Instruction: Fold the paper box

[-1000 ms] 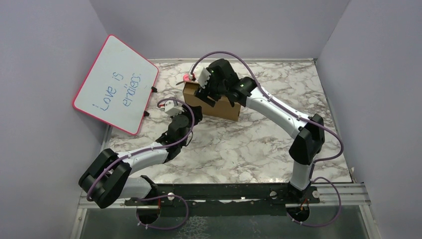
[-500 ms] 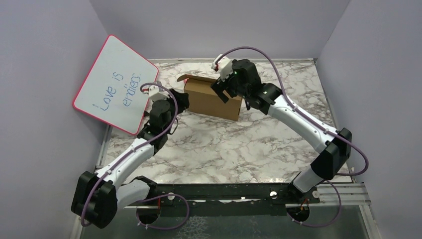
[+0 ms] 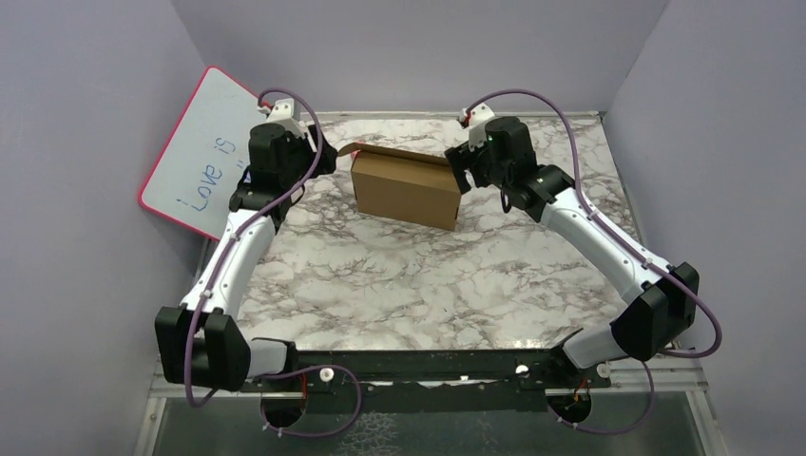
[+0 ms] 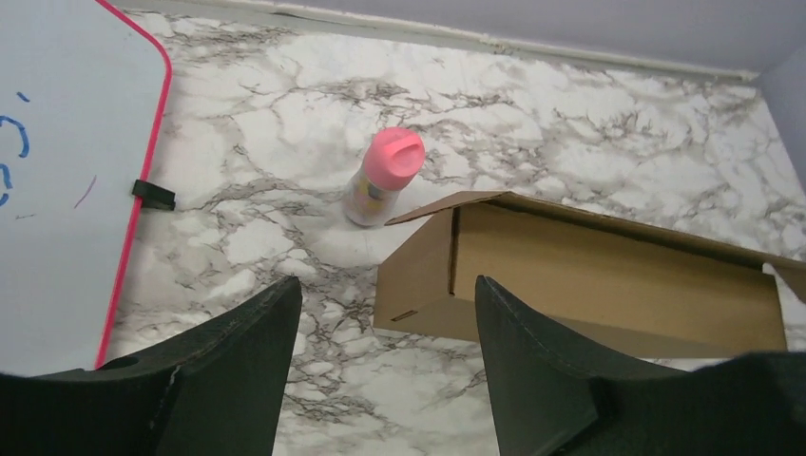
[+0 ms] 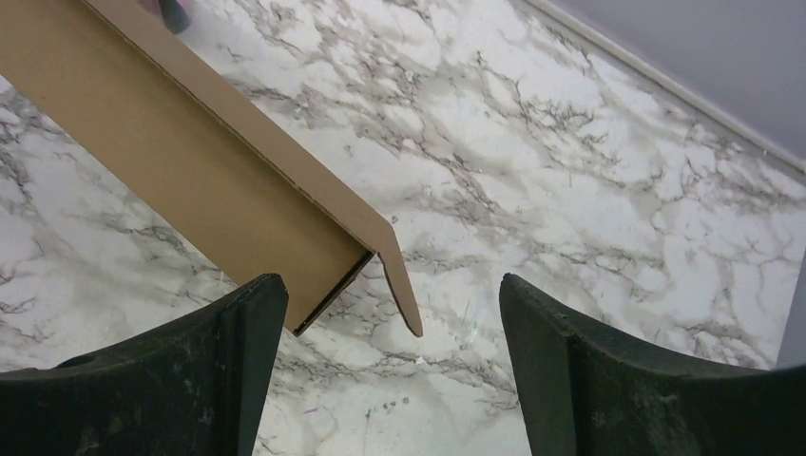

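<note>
The paper box [image 3: 404,190] is a brown cardboard mailer standing on the marble table, folded into a shallow rectangle with its top flap slightly lifted. My left gripper [image 3: 326,158] hovers off the box's left end, open and empty. In the left wrist view the paper box [image 4: 608,285] lies ahead and to the right of the left gripper [image 4: 388,285]. My right gripper [image 3: 462,175] is at the box's right end, open and empty. In the right wrist view the paper box [image 5: 190,161] ends in a loose pointed side tab [image 5: 401,285], which hangs between the fingers of the right gripper [image 5: 392,280] without touching them.
A pink-framed whiteboard [image 3: 195,161] leans against the left wall, right beside my left arm. A small bottle with a pink cap [image 4: 385,176] stands on the table just behind the box's left end. Purple walls close in the table [image 3: 428,275] at the back and sides.
Both arms swung outward. The right gripper came off the box's top to its right end, and the left gripper rose to the left end. Both grippers opened wider.
</note>
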{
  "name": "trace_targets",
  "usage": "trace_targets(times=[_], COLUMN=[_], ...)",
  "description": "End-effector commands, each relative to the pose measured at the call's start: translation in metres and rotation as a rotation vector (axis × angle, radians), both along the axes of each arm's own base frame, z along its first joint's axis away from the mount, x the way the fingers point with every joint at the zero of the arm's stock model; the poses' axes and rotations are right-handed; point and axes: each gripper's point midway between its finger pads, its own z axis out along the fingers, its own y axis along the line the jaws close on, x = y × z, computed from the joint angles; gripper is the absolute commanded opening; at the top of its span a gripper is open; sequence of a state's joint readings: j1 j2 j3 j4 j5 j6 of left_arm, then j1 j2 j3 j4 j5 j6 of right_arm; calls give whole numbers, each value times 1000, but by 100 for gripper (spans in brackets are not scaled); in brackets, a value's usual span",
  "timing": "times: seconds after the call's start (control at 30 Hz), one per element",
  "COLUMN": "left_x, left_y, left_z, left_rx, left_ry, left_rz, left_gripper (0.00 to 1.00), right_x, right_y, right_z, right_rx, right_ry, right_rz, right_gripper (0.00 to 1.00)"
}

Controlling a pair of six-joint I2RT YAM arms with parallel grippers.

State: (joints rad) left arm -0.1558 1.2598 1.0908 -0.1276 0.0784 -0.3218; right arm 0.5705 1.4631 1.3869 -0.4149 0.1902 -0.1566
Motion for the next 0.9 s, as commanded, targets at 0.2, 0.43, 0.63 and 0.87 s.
trace_targets(times=[0.2,0.43,0.63,0.87], left_x=[16,26,41,45], left_y=[-16,-18,-23,-35], left_z=[-11,-16,-8,-13], left_rx=[149,300,413,490], left_ry=[7,-64,-152,-226], left_rz=[-346,-461,-551,-705], left_gripper=[69,66,66,62], right_x=[-9,-8,-7,-8], right_y=[-9,-11,-12,-12], right_z=[-18,-27,-32,-33], right_rx=[65,68,54,59], right_ry=[51,64,74,56], right_rz=[-46,-66,-71,-63], right_gripper=[78,65,55,52])
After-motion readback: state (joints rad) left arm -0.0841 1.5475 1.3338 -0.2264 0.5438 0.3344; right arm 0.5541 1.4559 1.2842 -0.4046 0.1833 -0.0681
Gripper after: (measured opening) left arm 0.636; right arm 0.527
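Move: The box's left lid tab lies about 5 cm ahead of the left hand, 5 cm to its right and 4 cm below; the pink-capped bottle stands some 12 cm ahead, 4 cm right, 14 cm below. From the right hand, the right lid tab is roughly 2 cm ahead, 1 cm left and 6 cm below, and the box body about 10 cm left, level fore-and-aft, 10 cm below. Left hand goes 4 cm forward, rolling and swinging clockwise, right sinks 4 cm, narrowing its fingers, towards lid tabs. ##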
